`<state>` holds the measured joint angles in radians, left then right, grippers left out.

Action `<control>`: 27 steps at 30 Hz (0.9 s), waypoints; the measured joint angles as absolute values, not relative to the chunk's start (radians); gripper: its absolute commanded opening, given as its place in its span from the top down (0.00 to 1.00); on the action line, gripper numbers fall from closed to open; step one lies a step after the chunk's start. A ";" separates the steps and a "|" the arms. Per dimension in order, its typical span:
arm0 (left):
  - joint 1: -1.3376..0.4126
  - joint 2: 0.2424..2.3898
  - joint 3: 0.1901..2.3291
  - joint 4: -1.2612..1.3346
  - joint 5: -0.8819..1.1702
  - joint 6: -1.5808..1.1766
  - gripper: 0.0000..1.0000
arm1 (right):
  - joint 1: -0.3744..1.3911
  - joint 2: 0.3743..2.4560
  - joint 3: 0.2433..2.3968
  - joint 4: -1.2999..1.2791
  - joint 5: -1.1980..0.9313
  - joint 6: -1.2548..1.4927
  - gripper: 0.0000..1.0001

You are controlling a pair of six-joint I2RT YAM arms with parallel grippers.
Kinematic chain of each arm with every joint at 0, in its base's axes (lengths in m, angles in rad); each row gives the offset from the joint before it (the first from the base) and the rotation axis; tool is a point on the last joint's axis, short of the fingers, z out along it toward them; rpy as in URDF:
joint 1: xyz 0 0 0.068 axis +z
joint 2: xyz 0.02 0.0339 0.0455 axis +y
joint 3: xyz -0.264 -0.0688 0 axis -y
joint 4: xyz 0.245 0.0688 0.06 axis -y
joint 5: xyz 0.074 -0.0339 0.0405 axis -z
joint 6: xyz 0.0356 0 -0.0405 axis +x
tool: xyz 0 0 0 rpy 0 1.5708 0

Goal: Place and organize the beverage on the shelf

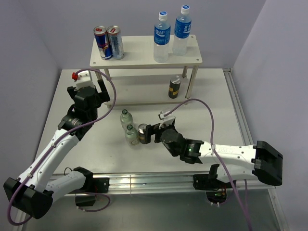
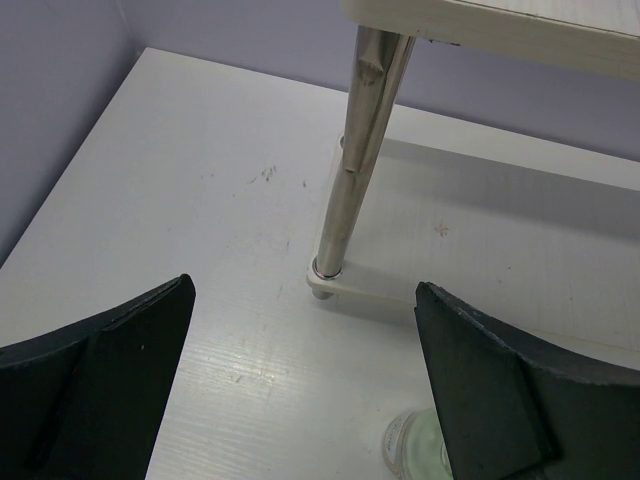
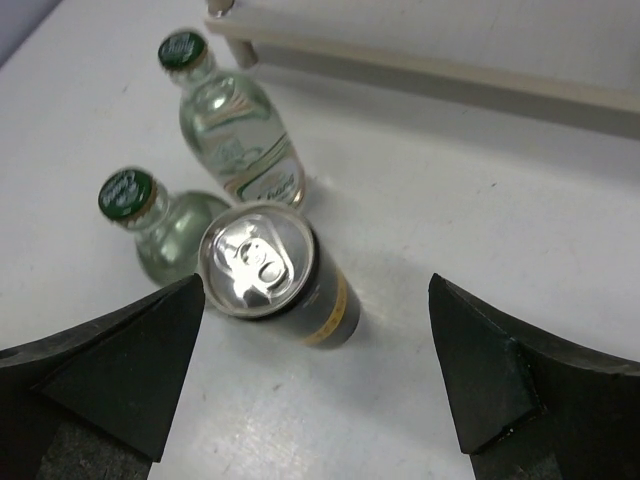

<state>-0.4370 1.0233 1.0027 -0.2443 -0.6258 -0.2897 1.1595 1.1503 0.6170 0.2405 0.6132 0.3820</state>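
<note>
Two blue-labelled bottles (image 1: 162, 36) (image 1: 182, 29) stand on the right of the shelf's top board (image 1: 144, 53). One dark can (image 1: 175, 87) stands on the lower board. On the table stand two small green-capped bottles (image 1: 126, 118) (image 1: 131, 134) and a second dark can (image 1: 143, 134). My right gripper (image 1: 153, 132) is open just right of that can; in the right wrist view the can (image 3: 265, 265) stands ahead of the open gripper (image 3: 315, 285), nearer its left finger, with the bottles (image 3: 235, 130) (image 3: 150, 220) behind. My left gripper (image 1: 99, 92) hangs open and holds nothing near the shelf's front left leg (image 2: 350, 190).
Two tall blue-and-silver cans (image 1: 102, 42) (image 1: 115, 42) stand on the left of the top board. The lower board's edge (image 3: 450, 70) runs behind the bottles. One small bottle (image 2: 415, 450) shows by my left gripper's (image 2: 305, 290) right finger. Purple walls close in the table.
</note>
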 measured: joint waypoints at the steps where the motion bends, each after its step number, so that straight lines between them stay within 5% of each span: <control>1: -0.437 1.023 1.003 -0.244 -0.626 -0.290 0.01 | 1.173 1.165 0.617 0.241 0.614 0.385 0.00; 21: -0.433 1.023 1.003 -0.244 -0.625 -0.290 0.01 | 1.261 1.528 0.712 0.323 0.763 0.363 0.03; 27: -0.431 1.023 1.003 -0.244 -0.625 -0.290 0.01 | 1.256 1.621 0.737 0.385 0.843 0.348 0.35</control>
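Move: The dark can still standing on the table lies about 5 cm to the right hand's left and 2 cm ahead, with its middle some 11 cm below. The near green-capped bottle is right beside the can, about 6 cm farther left and level with it. The far green-capped bottle stands about 8 cm beyond the can and 8 cm to its left. From the left hand the can is some 21 cm right, 10 cm back and 23 cm below. The right hand brings its open fingers down astride the can, the left finger working in between the can and the near bottle and bearing on the bottle. It sinks about 8 cm while shifting 4 cm left, first drawing back some 3 cm, then reaching forward again, its left side dipping about 15 degrees. Only at the end do the fingers begin closing around the can, by roughly a quarter. ##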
